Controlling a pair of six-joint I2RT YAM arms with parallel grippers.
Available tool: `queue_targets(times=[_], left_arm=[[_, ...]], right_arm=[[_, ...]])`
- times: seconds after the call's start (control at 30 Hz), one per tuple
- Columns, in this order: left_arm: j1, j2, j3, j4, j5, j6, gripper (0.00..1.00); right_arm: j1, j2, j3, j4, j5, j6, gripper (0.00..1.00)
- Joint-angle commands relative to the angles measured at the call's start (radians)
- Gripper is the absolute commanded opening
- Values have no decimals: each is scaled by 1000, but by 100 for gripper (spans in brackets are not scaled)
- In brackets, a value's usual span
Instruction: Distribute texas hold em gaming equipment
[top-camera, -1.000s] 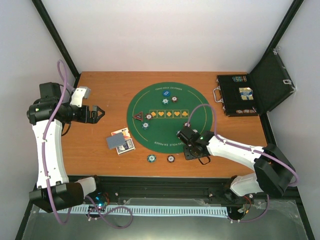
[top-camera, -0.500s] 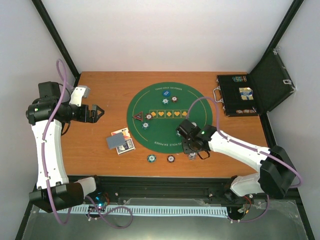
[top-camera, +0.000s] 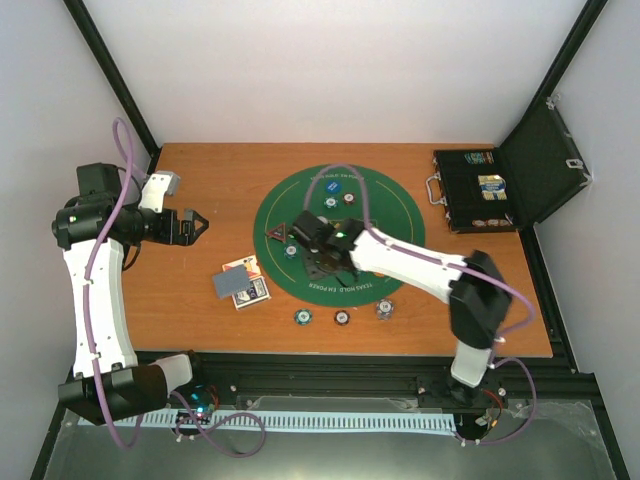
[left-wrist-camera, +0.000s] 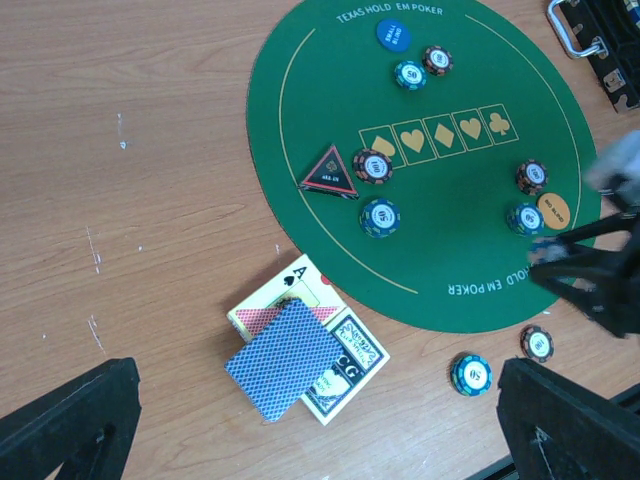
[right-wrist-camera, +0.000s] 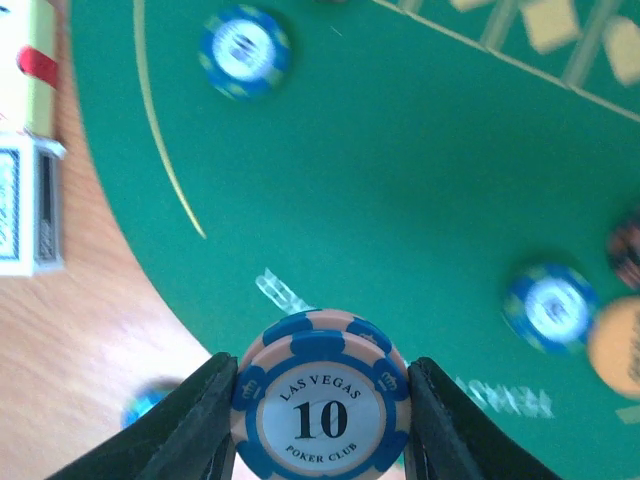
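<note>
My right gripper (right-wrist-camera: 320, 400) (top-camera: 322, 266) is shut on a small stack of peach-and-blue poker chips (right-wrist-camera: 320, 405) marked 10, held above the near-left part of the green mat. On the mat lie a dark red-edged triangle marker (left-wrist-camera: 330, 172), a blue disc (left-wrist-camera: 392, 35), an orange disc (left-wrist-camera: 553, 211) and several chips such as those beside the triangle (left-wrist-camera: 373, 166) (left-wrist-camera: 380, 217). Three chips (top-camera: 302, 317) (top-camera: 342, 318) (top-camera: 384, 308) rest on the wood in front of the mat. Playing cards (left-wrist-camera: 285, 358) lie left of the mat. My left gripper (top-camera: 195, 228) hangs open and empty, high at the left.
The round green felt mat (top-camera: 400, 225) covers the table's middle. A black hinged case (top-camera: 478, 190) stands open at the back right. A card box (right-wrist-camera: 25, 190) lies under the blue-backed cards. Black frame posts run up both sides.
My right arm has swung left from the mat's near-right edge to its near-left part, carrying the chips. A chip now shows on the wood where the gripper was. The left arm has not moved.
</note>
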Motion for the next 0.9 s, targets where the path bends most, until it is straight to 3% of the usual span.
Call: queue_targets(times=[0.0, 0.23, 0.37, 0.87], left_arm=[[7, 4, 59, -23, 2, 0, 100], [6, 7, 65, -31, -11, 9, 100], [6, 6, 66, -33, -11, 11, 100], [7, 1, 54, -29, -4, 13, 100]], right_arm=[[39, 203, 198, 12, -21, -42, 13], [65, 489, 515, -24, -83, -63, 12], [64, 578, 594, -38, -77, -62, 12], [28, 583, 453, 31, -78, -32, 12]])
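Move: The right hand, already pinching grey 10 chips, heads for the bare felt roughly 4 cm ahead, 11 cm left and 12 cm below. The 50 chips lie about 6 cm beyond that spot, and the triangular marker some 15 cm ahead and 14 cm left of the hand. The card boxes sit about 20 cm left and 2 cm ahead. From the idle left hand the spot is roughly 16 cm right, 3 cm ahead and 29 cm down. Right hand sweeps left about 13 cm while sinking some 10 cm, then eases slightly back right, keeping its pinch. ##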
